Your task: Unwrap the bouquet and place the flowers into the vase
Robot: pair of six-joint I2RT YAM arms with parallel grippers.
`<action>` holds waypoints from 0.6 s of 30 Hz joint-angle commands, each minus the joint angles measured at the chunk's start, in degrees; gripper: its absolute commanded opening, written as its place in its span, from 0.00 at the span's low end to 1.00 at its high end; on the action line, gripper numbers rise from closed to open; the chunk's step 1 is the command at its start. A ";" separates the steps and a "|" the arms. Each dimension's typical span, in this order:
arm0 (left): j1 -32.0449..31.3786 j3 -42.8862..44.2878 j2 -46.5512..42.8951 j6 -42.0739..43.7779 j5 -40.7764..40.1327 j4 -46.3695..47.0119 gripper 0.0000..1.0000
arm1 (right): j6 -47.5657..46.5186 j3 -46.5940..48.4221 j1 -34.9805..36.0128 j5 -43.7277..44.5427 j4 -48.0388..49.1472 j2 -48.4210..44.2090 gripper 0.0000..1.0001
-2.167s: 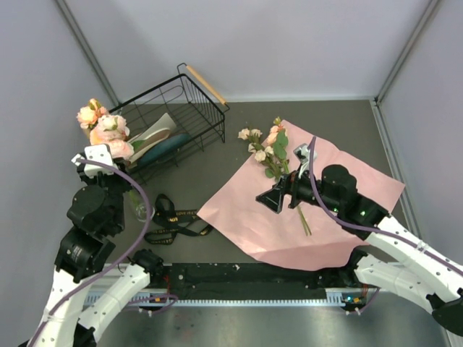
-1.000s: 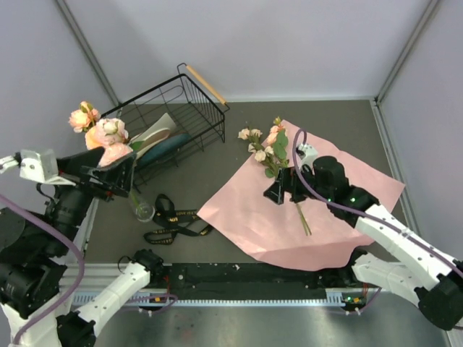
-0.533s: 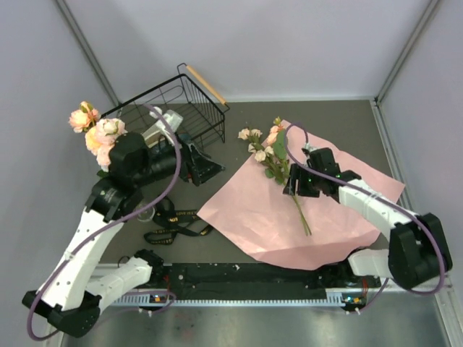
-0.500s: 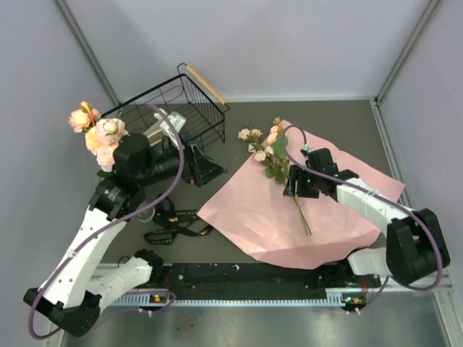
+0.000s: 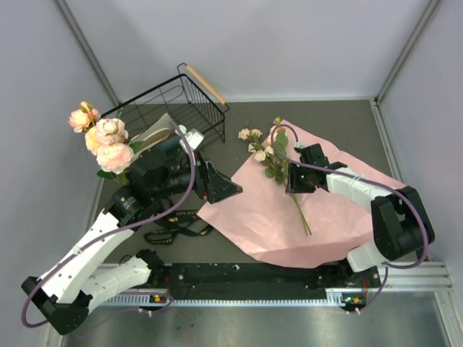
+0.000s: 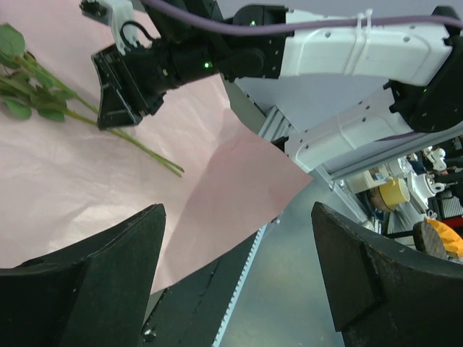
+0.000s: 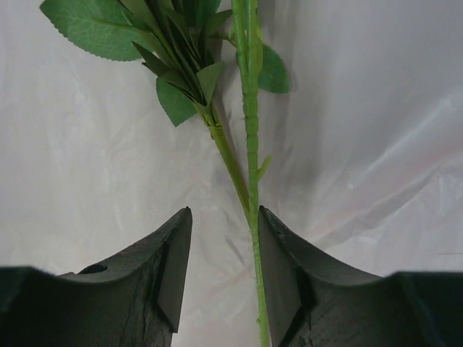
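The bouquet is unwrapped: its pink paper point(image 5: 333, 210) lies flat, and a few flowers point(image 5: 266, 148) lie on it with thin green stems point(image 5: 300, 213). More roses point(image 5: 105, 137) stand upright at the far left. The vase is hidden behind my left arm. My right gripper point(image 5: 289, 181) point(image 7: 224, 211) is down on the paper, open only a little. One stem point(image 7: 251, 144) runs between its jaws, against the right finger and clear of the left. My left gripper point(image 5: 228, 189) point(image 6: 237, 213) hovers wide open and empty over the paper's left edge point(image 6: 217, 188).
A black wire basket point(image 5: 173, 108) with a wooden handle stands at the back left, with items inside. The black ribbon point(image 5: 170, 220) lies loose on the table near my left arm. Grey walls close in both sides.
My left arm has swung from the far left in to the paper's left edge. My right gripper has dropped onto the stems and its jaws have narrowed around one.
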 commanded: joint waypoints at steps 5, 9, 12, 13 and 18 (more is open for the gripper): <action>-4.11 -1.27 0.21 -0.67 -5.24 1.99 0.87 | -2.48 1.32 -0.07 4.44 3.24 0.18 0.32; -5.08 0.41 1.79 0.39 -6.30 0.94 0.87 | -2.83 1.32 -0.07 3.56 3.94 1.05 0.25; -5.78 0.67 2.23 0.39 -7.18 0.67 0.87 | -3.09 1.58 -0.16 3.73 4.30 2.46 0.17; -6.05 0.67 2.41 0.31 -7.35 0.67 0.87 | -3.27 1.67 -0.16 3.99 4.38 2.81 0.17; -6.93 0.59 2.50 0.31 -8.14 -0.12 0.86 | -3.71 2.02 -0.16 3.91 5.09 3.51 0.17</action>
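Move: The flower stems on the paper run between the right hand's fingertips, about 1 cm ahead and 2 cm below. Their leaves lie some 8 cm ahead and 5 cm left of that hand, the small white blooms about 15 cm ahead and 11 cm left, the cut stem ends roughly 13 cm back and 6 cm right. From the left hand, the gripping spot is about 10 cm ahead, 18 cm right and 32 cm below. Right fingers narrow at the stems, edging forward and down about 1 cm; open left hand sinks 3 cm. ##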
